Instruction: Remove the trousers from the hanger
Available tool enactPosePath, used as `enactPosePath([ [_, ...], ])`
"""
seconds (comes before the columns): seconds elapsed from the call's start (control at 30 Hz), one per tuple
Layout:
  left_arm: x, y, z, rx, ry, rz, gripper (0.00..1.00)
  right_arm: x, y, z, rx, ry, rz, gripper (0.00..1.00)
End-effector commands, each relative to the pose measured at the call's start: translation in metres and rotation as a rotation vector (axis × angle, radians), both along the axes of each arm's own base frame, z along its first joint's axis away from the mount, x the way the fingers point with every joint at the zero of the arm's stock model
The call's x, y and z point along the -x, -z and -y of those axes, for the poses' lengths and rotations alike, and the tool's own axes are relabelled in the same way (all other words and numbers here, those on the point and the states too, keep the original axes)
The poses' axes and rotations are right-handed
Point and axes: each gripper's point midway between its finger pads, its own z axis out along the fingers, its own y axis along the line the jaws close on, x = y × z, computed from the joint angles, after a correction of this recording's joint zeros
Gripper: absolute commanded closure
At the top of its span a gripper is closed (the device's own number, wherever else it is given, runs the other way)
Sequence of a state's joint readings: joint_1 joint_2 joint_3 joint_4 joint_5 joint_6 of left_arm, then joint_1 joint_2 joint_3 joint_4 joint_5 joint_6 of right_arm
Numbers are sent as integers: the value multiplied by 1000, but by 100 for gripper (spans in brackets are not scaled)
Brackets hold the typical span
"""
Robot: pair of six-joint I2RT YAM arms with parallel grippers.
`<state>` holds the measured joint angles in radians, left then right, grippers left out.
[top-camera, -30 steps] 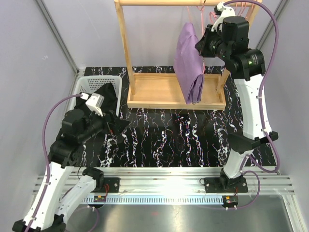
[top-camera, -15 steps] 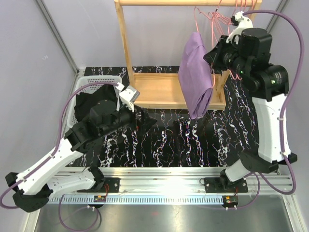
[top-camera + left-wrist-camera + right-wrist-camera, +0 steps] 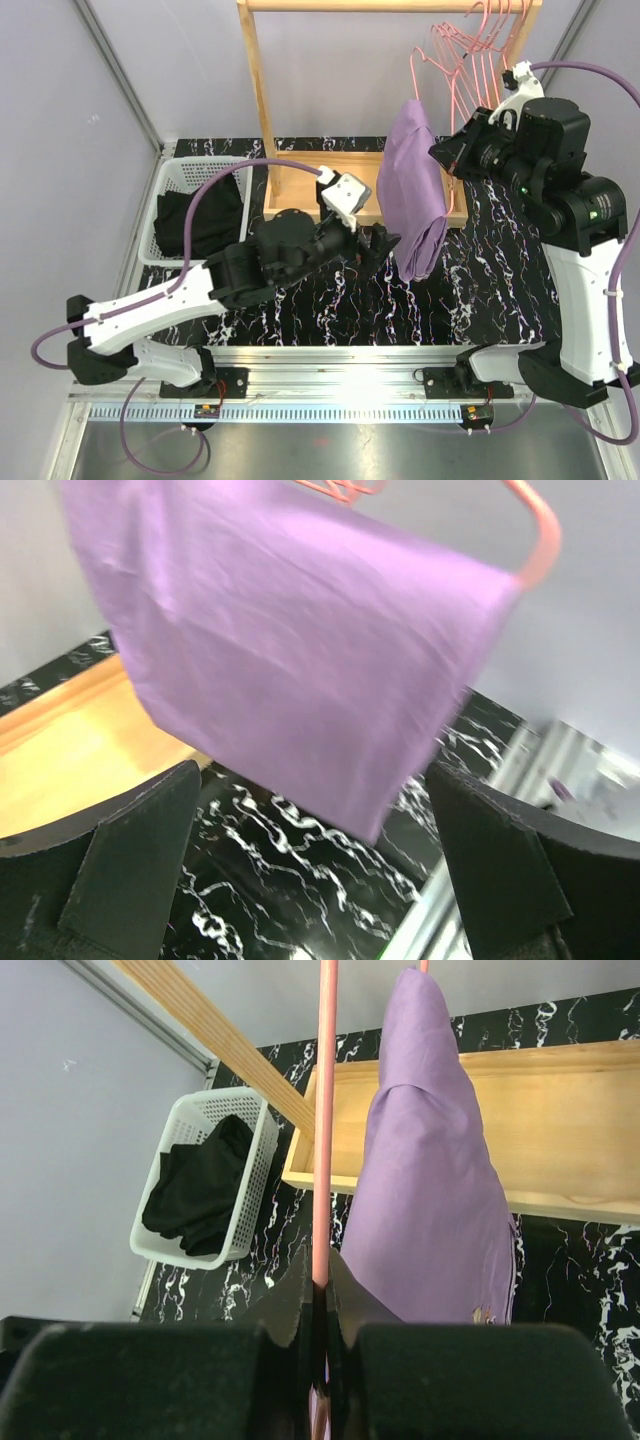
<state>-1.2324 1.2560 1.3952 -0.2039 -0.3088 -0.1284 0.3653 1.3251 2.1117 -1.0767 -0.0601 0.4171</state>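
Lilac-purple trousers (image 3: 418, 190) (image 3: 290, 670) (image 3: 435, 1200) hang folded over a pink hanger (image 3: 418, 70) (image 3: 325, 1120) in mid-air, in front of the wooden rack. My right gripper (image 3: 462, 152) (image 3: 323, 1280) is shut on the hanger's thin pink rod, holding it up. Just left of the trousers' lower end, my left gripper (image 3: 380, 245) (image 3: 310, 870) stands open, its fingers (image 3: 120, 860) wide apart and the cloth's lower corner just beyond them, not touching. Black trousers (image 3: 200, 215) (image 3: 200, 1185) lie in the white basket.
The white basket (image 3: 167, 183) (image 3: 255, 1165) sits at the table's left. A wooden rack (image 3: 260, 110) with a tray base (image 3: 300, 190) (image 3: 560, 1090) stands at the back, several empty pink hangers (image 3: 480, 40) on its top rail. The table (image 3: 320, 300) is black marble-patterned.
The right arm has carried the hanger with the lilac trousers off the rail, forward and to the right. The left arm has swung from the basket across to the trousers' lower end, still open.
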Motion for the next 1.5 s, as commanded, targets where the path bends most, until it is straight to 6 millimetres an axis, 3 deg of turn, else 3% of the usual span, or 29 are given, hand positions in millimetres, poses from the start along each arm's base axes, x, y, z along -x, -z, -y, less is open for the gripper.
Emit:
enactPosePath([
  [0.0,-19,-38,2,104,-125,40,1,9,-61,11,-136,63,199,100],
  [0.23,-20,-28,25,99,-124,34,1,17,-65,13,-158,66,192,100],
  [0.53,-4,-27,42,121,-45,51,1,12,-64,20,-144,114,192,100],
  [0.7,-9,-19,53,94,-54,57,1,17,-69,18,-164,97,198,100],
  [0.93,-20,-24,66,86,-95,75,1,16,-66,16,-168,89,186,100],
  [1.07,-32,-30,65,104,-168,83,2,17,-67,14,-179,81,188,100],
  [1.23,-32,-31,71,117,-163,71,3,15,-62,20,-165,115,185,100],
  [1.47,-42,-21,66,73,-265,67,3,16,-63,31,-152,168,199,100],
])
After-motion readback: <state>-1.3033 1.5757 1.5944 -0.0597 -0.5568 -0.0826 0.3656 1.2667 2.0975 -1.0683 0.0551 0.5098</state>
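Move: The purple trousers hang just out of reach of my open left hand, their middle about 9 cm ahead, some 6 cm to its right and roughly 2 cm higher. The gripped side of their hanger is about 12 cm ahead, 9 cm right and 8 cm up from that hand; the rack's wooden tray lies some 24 cm ahead, 3 cm right and far below. From my right hand the trousers are about 3 cm ahead, 5 cm left and 6 cm down. I bring my left hand some 7 cm to the right and about 3 cm forward, in two short advances with a near-pause between, so the open fingers come up to the lower part of the hanging trousers, turning about 10 degrees counter-clockwise. My right hand keeps its pinch on the hanger, drifting a couple of centimetres right, slightly up and back, and turning a little clockwise. ##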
